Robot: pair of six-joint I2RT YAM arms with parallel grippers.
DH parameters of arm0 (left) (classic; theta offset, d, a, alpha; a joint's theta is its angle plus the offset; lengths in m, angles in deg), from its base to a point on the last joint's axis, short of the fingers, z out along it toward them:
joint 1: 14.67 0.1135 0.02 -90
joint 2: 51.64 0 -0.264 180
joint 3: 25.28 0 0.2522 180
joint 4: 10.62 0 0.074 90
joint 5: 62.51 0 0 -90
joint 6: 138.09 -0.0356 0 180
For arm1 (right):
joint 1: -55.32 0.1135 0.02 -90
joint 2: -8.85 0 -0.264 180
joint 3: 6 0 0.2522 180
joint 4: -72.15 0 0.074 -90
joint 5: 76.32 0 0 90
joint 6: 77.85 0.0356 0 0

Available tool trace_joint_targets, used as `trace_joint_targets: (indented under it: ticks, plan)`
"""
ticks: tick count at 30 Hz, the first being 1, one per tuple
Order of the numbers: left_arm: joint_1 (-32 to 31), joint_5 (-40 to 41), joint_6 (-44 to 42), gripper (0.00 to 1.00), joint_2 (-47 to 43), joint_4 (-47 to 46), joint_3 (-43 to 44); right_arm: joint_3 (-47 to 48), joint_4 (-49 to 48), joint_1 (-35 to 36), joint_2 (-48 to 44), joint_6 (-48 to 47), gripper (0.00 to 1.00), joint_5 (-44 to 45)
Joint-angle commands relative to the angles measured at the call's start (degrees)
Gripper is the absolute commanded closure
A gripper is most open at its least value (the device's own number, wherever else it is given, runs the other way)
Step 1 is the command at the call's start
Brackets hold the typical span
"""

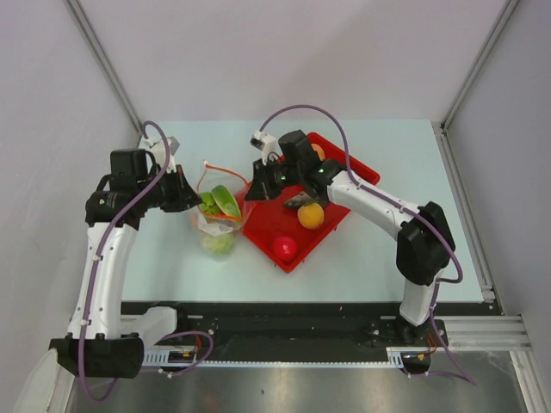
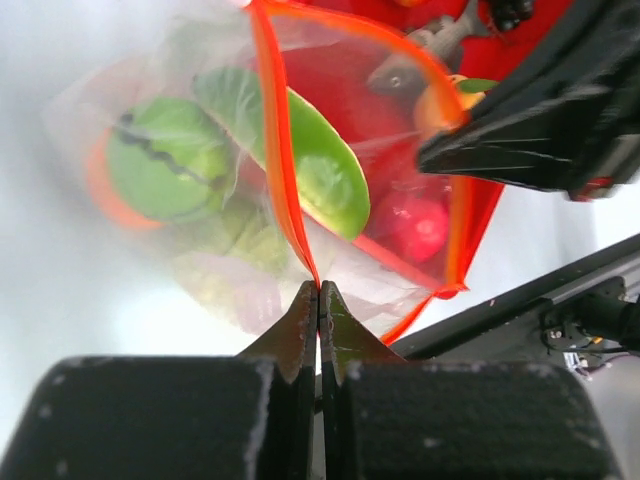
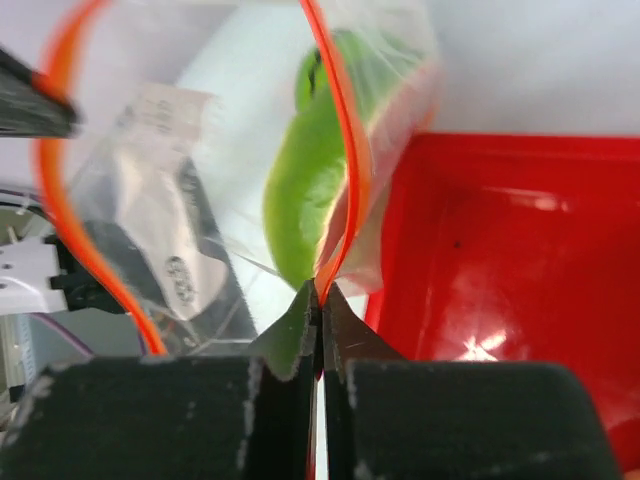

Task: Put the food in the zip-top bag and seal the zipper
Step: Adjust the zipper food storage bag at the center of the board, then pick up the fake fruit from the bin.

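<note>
The clear zip-top bag (image 1: 217, 225) hangs between my two grippers with its mouth open. Its orange-red zipper strip (image 1: 225, 169) forms a loop. My left gripper (image 1: 191, 200) is shut on the strip's left end (image 2: 318, 288). My right gripper (image 1: 250, 191) is shut on the right end (image 3: 320, 288). Inside the bag are a dark-striped green melon (image 2: 163, 170), a green slice (image 2: 322, 168) and more pale green food (image 2: 240, 240). An orange (image 1: 311, 215), a red tomato (image 1: 285, 248) and a grey fish (image 1: 300, 200) lie on the red tray (image 1: 267, 225).
The red tray lies right of the bag, under my right arm, with a second orange (image 1: 318, 152) at its far end. The tray floor (image 3: 500, 260) fills the right wrist view's right half. The table's black front rail (image 1: 284, 310) runs along the near edge.
</note>
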Motion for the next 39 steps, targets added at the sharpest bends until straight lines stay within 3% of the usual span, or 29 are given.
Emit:
trace_joint_targets:
  ticks: [1, 10, 17, 18, 19, 22, 24, 25, 28, 32, 39]
  plan:
    - [0.34, 4.05, -2.49, 1.0, -1.14, 2.2, 4.5, 3.46, -6.6, 2.46, -7.82, 1.97, 1.0, -4.75]
    - [0.25, 6.34, -5.74, 1.0, 0.01, 4.66, 5.04, 4.16, 0.24, 0.27, -4.58, -0.13, 1.0, -3.17]
    - [0.07, 6.16, -6.97, 1.0, -0.08, 1.76, 3.02, 5.75, 10.25, 0.35, -4.48, -9.09, 0.97, 0.26]
    - [0.07, 5.98, -7.06, 1.0, -0.43, 0.89, 2.84, 5.48, 10.97, 0.35, -4.48, -10.31, 0.92, 0.96]
    - [0.07, 5.9, -6.89, 1.0, -0.52, 0.36, 2.49, 5.31, 11.67, 0.0, -4.57, -10.59, 0.71, 0.88]
    - [0.07, 3.26, -6.1, 1.0, -0.35, 0.27, 0.91, 5.13, 12.64, -1.75, -4.83, -8.4, 0.34, -1.84]
    - [0.07, 2.12, -5.05, 1.0, -0.43, 0.09, -0.23, 4.95, 12.03, -4.91, -5.71, -6.56, 0.24, -4.9]
    - [0.07, 1.94, -4.78, 1.0, -0.52, -0.08, -0.67, 4.95, 12.11, -6.32, -5.98, -6.72, 0.14, -5.8]
    - [0.07, 1.94, -3.99, 1.0, -0.61, -0.88, -0.85, 4.25, 15.27, -11.42, -7.99, -12.49, 0.05, -7.21]
    - [0.07, 1.94, -3.46, 1.0, -0.35, -1.41, -0.58, -0.14, 22.99, -15.29, -10.11, -20.83, 0.03, -1.69]
    - [-0.02, 1.5, -2.49, 1.0, 0.09, -2.28, -1.29, -7.61, 24.42, -14.33, -7.83, -27.99, 0.0, 16.05]
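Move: The zip-top bag stands between both hands, its middle about 8 cm to the right hand's left, 3 cm back and 8 cm below. From the left hand that middle is some 7 cm right, 3 cm back and 8 cm below. In the red tray, roughly 14 cm below the right hand, the yellow peach lies about 19 cm to its right and 2 cm ahead, the red fruit some 11 cm right and 8 cm back. The bag's right-hand rim, already pinched in the right fingers, is drawn up about 6 cm and a little back, then eased down again before those fingers open wide and let go. The right hand then swings right over the red tray, away from the bag, sinking as its fingers tip further down. The left fingers keep their pinch on the opposite rim, shifting a little left and then slightly down. ##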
